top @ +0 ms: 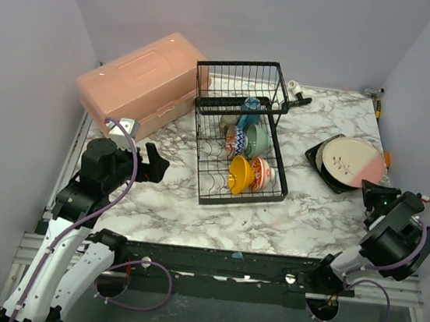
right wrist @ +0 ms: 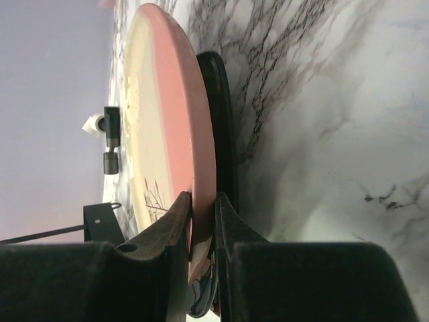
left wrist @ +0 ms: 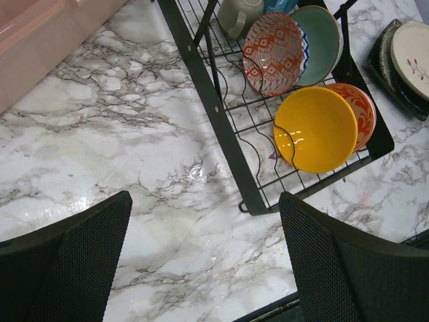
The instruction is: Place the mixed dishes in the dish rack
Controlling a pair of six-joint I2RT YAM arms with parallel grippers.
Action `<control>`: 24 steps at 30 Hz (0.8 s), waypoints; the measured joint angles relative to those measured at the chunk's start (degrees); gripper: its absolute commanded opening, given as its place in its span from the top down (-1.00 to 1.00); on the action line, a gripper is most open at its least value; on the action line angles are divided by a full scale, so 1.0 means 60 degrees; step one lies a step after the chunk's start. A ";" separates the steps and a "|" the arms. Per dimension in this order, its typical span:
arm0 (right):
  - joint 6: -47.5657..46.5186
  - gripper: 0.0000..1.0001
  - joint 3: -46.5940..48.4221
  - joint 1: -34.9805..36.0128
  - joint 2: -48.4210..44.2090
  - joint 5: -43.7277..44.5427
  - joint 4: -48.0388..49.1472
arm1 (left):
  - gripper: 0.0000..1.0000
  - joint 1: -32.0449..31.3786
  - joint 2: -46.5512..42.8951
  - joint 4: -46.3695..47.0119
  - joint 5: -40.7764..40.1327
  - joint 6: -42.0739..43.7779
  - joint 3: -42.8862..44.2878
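Observation:
The pink-cream plate (top: 348, 160) lies on a dark plate (top: 316, 151) at the right of the table. My right gripper (top: 374, 198) is shut on the pink plate's near rim. In the right wrist view the fingers pinch the pink-cream plate (right wrist: 167, 100) at the gripper (right wrist: 203, 201), with the dark plate (right wrist: 220, 107) just under it. The black wire dish rack (top: 234, 199) holds a yellow bowl (left wrist: 315, 129), a red-patterned bowl (left wrist: 362, 107), an orange-diamond bowl (left wrist: 271, 52), a mint green bowl (left wrist: 325, 37) and an olive mug (left wrist: 234, 15). My left gripper (top: 156, 163) hangs open over bare marble (left wrist: 206, 208), left of the rack.
A salmon-pink plastic box (top: 142, 81) stands at the back left, close to the rack's tall basket end (top: 240, 82). A small white object (top: 293, 86) lies behind the rack. Purple walls close in on three sides.

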 measured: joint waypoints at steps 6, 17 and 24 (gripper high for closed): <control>0.0390 0.53 0.0004 0.0339 0.1308 -0.0801 0.1118 | -0.79 0.0000 0.0113 0.0000 0.0047 0.0000 0.0000; 0.0168 0.33 0.0430 0.0404 0.1228 -0.1377 0.0295 | -0.79 0.0000 0.0011 0.0000 0.0102 -0.0004 -0.0007; -0.0412 0.02 0.0769 0.0404 0.1002 -0.1417 -0.0528 | -0.79 -0.0026 -0.0415 0.0055 0.0200 -0.0004 -0.0055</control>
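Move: The right fingers already pinch the pink-and-cream plate by its near right rim; its middle lies about 8 cm ahead and 4 cm left, nearly level. The dark dishes under it centre some 6 cm ahead, 8 cm left and 3 cm lower. An orange object stands about 11 cm ahead and 6 cm right. From the left hand the plate is roughly 55 cm right, 14 cm ahead and 17 cm below. Right hand carries the plate about 3 cm left, slightly forward and down over the dark dishes, then opens partway. ##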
